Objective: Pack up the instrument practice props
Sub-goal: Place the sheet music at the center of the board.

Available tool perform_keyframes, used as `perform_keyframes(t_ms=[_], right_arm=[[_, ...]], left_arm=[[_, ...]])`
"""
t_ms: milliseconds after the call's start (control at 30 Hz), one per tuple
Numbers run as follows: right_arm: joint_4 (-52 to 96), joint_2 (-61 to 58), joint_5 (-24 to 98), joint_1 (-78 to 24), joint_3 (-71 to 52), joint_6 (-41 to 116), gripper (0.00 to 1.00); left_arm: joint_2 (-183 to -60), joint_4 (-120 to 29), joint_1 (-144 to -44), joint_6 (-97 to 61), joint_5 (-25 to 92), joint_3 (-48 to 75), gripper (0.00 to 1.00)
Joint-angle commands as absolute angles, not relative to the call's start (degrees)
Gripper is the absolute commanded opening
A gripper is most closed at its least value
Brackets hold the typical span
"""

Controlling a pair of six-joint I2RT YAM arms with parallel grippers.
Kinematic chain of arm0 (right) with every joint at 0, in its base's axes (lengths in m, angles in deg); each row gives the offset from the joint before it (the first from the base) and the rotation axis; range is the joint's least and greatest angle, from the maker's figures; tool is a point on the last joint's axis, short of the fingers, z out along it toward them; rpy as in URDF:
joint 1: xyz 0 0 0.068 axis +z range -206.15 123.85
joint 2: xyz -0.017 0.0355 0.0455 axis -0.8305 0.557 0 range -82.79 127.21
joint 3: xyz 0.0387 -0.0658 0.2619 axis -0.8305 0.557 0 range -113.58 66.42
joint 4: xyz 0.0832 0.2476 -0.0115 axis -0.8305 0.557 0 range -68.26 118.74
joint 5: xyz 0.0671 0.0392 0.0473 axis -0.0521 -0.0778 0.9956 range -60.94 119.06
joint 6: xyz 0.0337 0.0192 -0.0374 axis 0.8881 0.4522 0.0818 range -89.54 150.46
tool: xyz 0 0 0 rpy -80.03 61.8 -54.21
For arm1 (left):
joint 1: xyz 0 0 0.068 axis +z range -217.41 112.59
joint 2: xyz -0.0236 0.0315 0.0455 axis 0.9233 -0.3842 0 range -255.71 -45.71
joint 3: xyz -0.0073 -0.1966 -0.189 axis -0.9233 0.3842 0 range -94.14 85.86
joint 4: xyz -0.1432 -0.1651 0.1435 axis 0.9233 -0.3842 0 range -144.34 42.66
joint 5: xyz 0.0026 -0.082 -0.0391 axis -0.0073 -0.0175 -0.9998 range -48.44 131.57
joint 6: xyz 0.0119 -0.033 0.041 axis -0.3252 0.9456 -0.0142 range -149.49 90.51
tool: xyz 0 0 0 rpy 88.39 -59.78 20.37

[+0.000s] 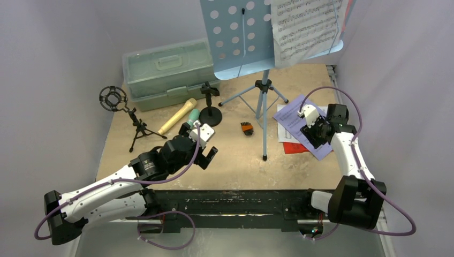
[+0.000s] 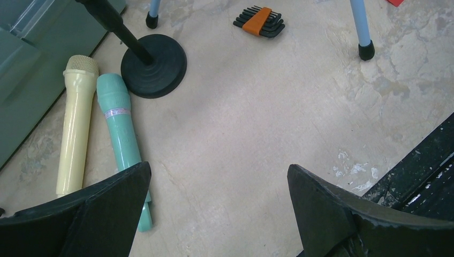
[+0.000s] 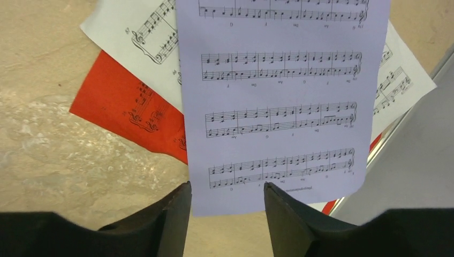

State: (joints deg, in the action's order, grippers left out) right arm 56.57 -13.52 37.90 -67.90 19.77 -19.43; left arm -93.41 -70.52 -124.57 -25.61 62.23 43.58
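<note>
A tan microphone (image 2: 75,123) and a teal microphone (image 2: 120,128) lie side by side next to the round-base mic holder (image 2: 154,65). My left gripper (image 2: 219,176) hovers open just right of the teal one, over bare table. The ring-top tripod holder (image 1: 113,98) stands at the far left. The light-blue music rack (image 1: 238,32) stands at the back with a white sheet (image 1: 305,27) on it. At the right, a purple sheet (image 3: 278,96) lies on a red sheet (image 3: 128,107) and a white sheet (image 3: 139,27). My right gripper (image 3: 227,195) is open, its jaws apart either side of the purple sheet's near edge.
A pale green case (image 1: 166,72) sits shut at the back left. An orange-and-black hex key set (image 2: 260,21) lies between the rack's tripod legs (image 2: 364,32). The table's right edge and a grey wall (image 3: 412,176) run right beside the sheets.
</note>
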Motion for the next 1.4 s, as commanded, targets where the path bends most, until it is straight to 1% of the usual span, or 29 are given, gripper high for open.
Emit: perform_keyframes(t_ms=[0,133,233,400,567,667,800,967,1367], right_arm=[[61.5,-15.0,45.4,-68.0,14.1,-15.4,0.62],[65.5,-17.2,52.1,-68.0,11.3,-13.1,0.76],[67.9,-18.3,58.3,-68.0,9.4,-11.7,0.82],[69.3,-19.0,69.7,-68.0,7.2,-8.8,0.9],[63.2,-19.3,79.2,-68.1,9.7,-1.8,0.95],[60.0,-19.8,83.1,-68.1,11.4,0.8,0.98],[58.2,-21.4,82.5,-68.1,13.5,1.3,0.99],[56.7,-23.0,83.4,-68.1,14.9,2.3,0.99],[57.1,-24.5,83.4,-68.1,15.2,1.8,0.99]], left_arm=[[-93.2,-67.9,-124.1,-25.0,61.3,43.7,1.0],[-92.8,-67.8,-124.0,-24.8,60.7,43.7,1.0],[-92.0,-67.3,-123.5,-24.4,59.4,43.7,1.0],[-89.1,-65.2,-122.4,-23.2,55.7,44.2,1.0],[-87.7,-62.7,-122.3,-19.4,51.5,44.2,1.0],[-87.0,-60.7,-122.3,-14.2,48.6,44.2,1.0],[-84.7,-55.3,-122.3,-6.5,43.5,44.3,1.0],[-83.0,-50.6,-122.3,-0.6,41.8,44.0,1.0],[-88.9,-49.5,-122.3,4.4,36.1,38.0,1.0]])
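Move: The purple sheet already lies flat on its pile, its middle about 10 cm ahead of the right hand, 2 cm left and 11 cm down. Its red neighbour's showing corner is some 11 cm left and 1 cm back, and the stand's near foot 25 cm left and 4 cm back, both also 11 cm down. From the left hand, the purple sheet is roughly 19 cm ahead, 47 cm right and 21 cm down. The purple sheet is left lying as the right hand, already clear above it, swings some 14 cm left and about 11 cm up towards the stand, rolling about 45 degrees so its fingers aim forward-left, and opening from half to fully wide. The left hand, still wide open and empty, rises and drifts right and back, its fingers rolling up to point level towards the right. ##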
